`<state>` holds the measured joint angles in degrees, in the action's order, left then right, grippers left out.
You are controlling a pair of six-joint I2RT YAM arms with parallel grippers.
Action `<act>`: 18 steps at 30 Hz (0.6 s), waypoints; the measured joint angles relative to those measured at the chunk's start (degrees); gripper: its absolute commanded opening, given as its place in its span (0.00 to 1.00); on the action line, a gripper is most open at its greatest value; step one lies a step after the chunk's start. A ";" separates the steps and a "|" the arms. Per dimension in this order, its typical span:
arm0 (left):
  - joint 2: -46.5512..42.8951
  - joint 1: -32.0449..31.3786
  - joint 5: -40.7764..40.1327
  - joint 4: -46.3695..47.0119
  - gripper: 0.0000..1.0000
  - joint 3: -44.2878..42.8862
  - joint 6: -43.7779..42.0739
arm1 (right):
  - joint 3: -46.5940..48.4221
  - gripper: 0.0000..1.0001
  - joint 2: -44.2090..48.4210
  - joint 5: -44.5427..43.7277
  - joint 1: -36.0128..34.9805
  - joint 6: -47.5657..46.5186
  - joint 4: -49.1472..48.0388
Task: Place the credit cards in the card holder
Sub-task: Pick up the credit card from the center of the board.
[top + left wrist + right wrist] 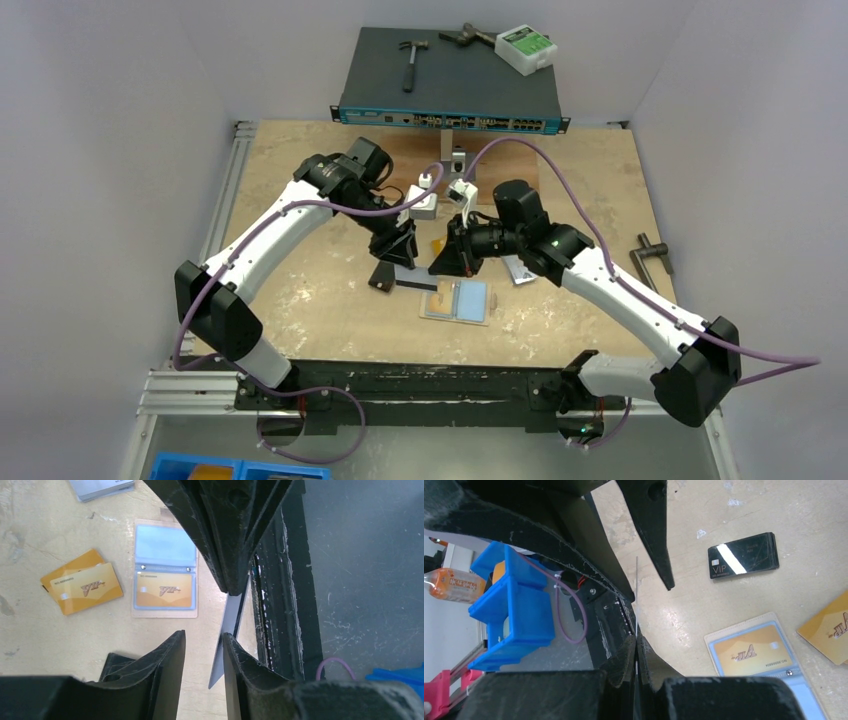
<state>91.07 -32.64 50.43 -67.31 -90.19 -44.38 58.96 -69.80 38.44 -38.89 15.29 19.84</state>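
The card holder (457, 301) lies open on the table, one orange card (164, 590) in its lower pocket and its upper bluish pocket (165, 545) empty. Above the table, left of the holder, a silver-grey card (231, 617) stands on edge. My right gripper (636, 641) is shut on it. My left gripper (202, 641) is open around the same card, which rests against one finger only. Two loose orange cards (82, 582) and a stack of silver-grey cards (102, 487) lie beyond the holder. A black card (744, 555) lies on the table to the left.
A network switch (450, 90) with a hammer (410, 60) and a white box (525, 48) stands at the back. White blocks (440, 195) sit behind the grippers. A metal tool (650, 255) lies at the right. The black front rail (420, 385) and blue bins (240, 468) are near.
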 measured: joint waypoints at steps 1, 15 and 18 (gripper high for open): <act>0.00 0.02 0.22 -0.48 0.33 0.00 -0.33 | 0.07 0.00 0.00 -0.04 0.00 0.00 0.00; -0.02 0.02 2.91 -4.44 0.00 0.15 -1.14 | 4.72 0.23 -0.35 -1.46 -0.09 -0.85 -0.04; -0.81 0.09 3.87 -1.36 0.00 1.38 2.40 | 4.85 0.45 -0.44 -2.23 -0.09 -0.98 -0.33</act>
<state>90.26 -32.56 54.30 -68.66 -88.82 -41.98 63.81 -70.24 36.21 -38.98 14.31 19.51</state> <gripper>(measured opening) 0.007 0.257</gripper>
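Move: The right hand holds the credit card, its middle roughly 4 cm left and 1 cm back; the left hand's parted fingers already straddle it, with its middle some 2 cm back and 1 cm right of them. On the board, some 18 cm below both hands, the card holder lies about 10 cm right and 4 cm back of the left hand; from there the black card is some 8 cm left and 1 cm ahead. Left hand shifts back 2 cm and pinches the credit card; right hand rises 3 cm, then opens around it. ##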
